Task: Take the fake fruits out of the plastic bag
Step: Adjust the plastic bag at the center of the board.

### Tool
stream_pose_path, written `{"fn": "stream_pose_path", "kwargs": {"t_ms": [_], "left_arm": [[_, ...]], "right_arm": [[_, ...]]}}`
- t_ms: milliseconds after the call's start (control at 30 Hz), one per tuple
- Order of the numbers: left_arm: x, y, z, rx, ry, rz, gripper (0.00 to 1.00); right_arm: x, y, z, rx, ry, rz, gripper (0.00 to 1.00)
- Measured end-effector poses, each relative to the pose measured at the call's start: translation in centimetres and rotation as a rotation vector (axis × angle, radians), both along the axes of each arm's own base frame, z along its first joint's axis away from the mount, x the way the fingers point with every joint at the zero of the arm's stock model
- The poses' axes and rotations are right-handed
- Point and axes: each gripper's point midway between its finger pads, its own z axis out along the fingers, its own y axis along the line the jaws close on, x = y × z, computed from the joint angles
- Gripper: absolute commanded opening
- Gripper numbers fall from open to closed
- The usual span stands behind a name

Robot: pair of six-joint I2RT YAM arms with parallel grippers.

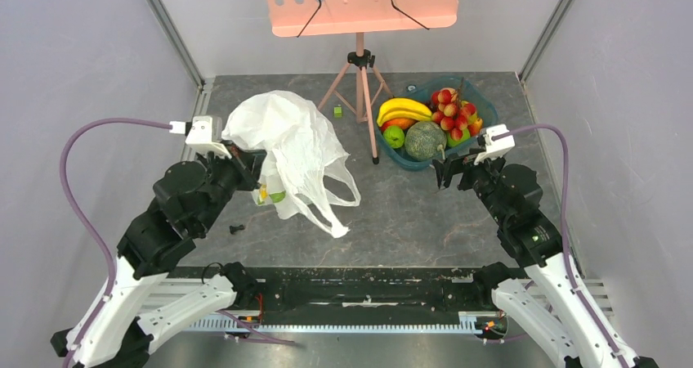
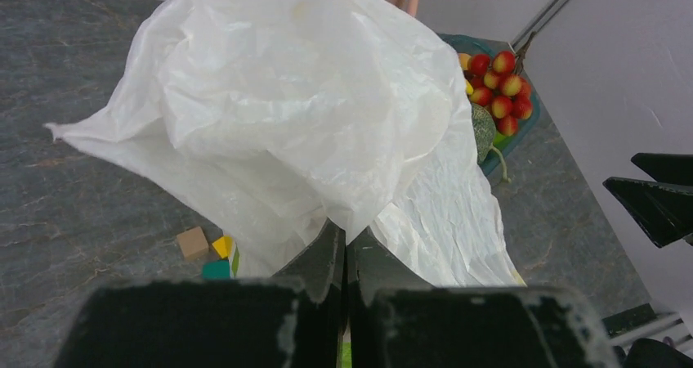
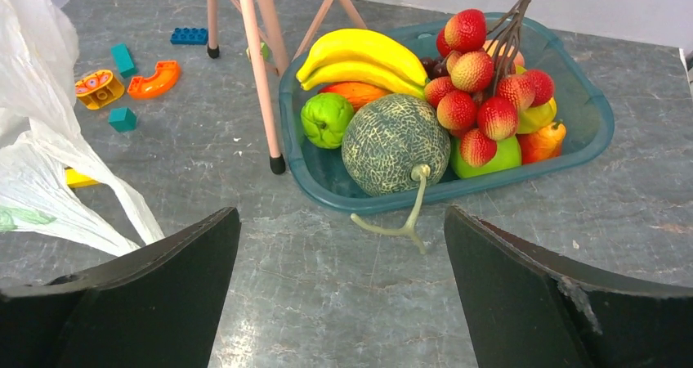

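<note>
The plastic bag (image 1: 286, 143) is a crumpled white heap at the left, its loop handles trailing toward the table's middle. My left gripper (image 1: 255, 165) is shut on a fold of the plastic bag (image 2: 310, 98), the jaws pressed together on the film (image 2: 346, 241). The fake fruits lie outside the bag in a teal basin (image 3: 588, 139): a yellow banana bunch (image 3: 359, 53) (image 1: 403, 108) and a cluster of red balls (image 3: 482, 90) (image 1: 453, 110). Just short of the basin, well above the table, my right gripper (image 3: 342, 214) (image 1: 445, 172) stands open and holds nothing. What the bag holds shows only in part.
A netted melon (image 3: 395, 143), a green fruit (image 3: 327, 118) and an orange one share the basin. A pink tripod stand (image 1: 359, 82) rises between bag and basin. Small toy blocks (image 2: 193, 242) lie by the bag, more toy pieces (image 3: 155, 80) behind it. Grey walls close in on both sides.
</note>
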Motion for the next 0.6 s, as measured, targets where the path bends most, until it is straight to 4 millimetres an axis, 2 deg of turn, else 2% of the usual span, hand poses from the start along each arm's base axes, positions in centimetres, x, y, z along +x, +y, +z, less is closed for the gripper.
{"fn": "stream_pose_path", "kwargs": {"t_ms": [133,333,433,600], "left_arm": [[0.3,-0.8,-0.4,0.006,0.014,-0.025,0.02],[1.8,-5.8,-0.8,-0.006,0.052,-0.177,0.02],[2.5,-7.7,-0.6,-0.013,0.058,-0.223,0.02],[2.6,-7.5,0.6,-0.042,0.016,-0.217,0.02]], "right_arm": [[-0.1,-0.1,-0.7,-0.007,0.018,-0.001,0.98],[-0.2,-0.1,-1.0,-0.011,0.026,-0.003,0.98],[-0.2,-0.2,-1.1,-0.010,0.026,-0.006,0.98],[-0.3,-0.2,-1.5,-0.003,0.035,-0.007,0.98]]}}
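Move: The left hand holds the gathered bag above the board. The board's centre lies about 19 cm to its right, 8 cm ahead and 37 cm below; the toy blocks lie about 5 cm ahead and 2 cm left, nearly as far down, the tripod's near foot 15 cm ahead and 22 cm right. From the right hand, the centre is roughly 19 cm left, 3 cm ahead and 28 cm down. Still pinching the bag high up, the left hand swings it about 8 cm right towards the centre, turning clockwise. ##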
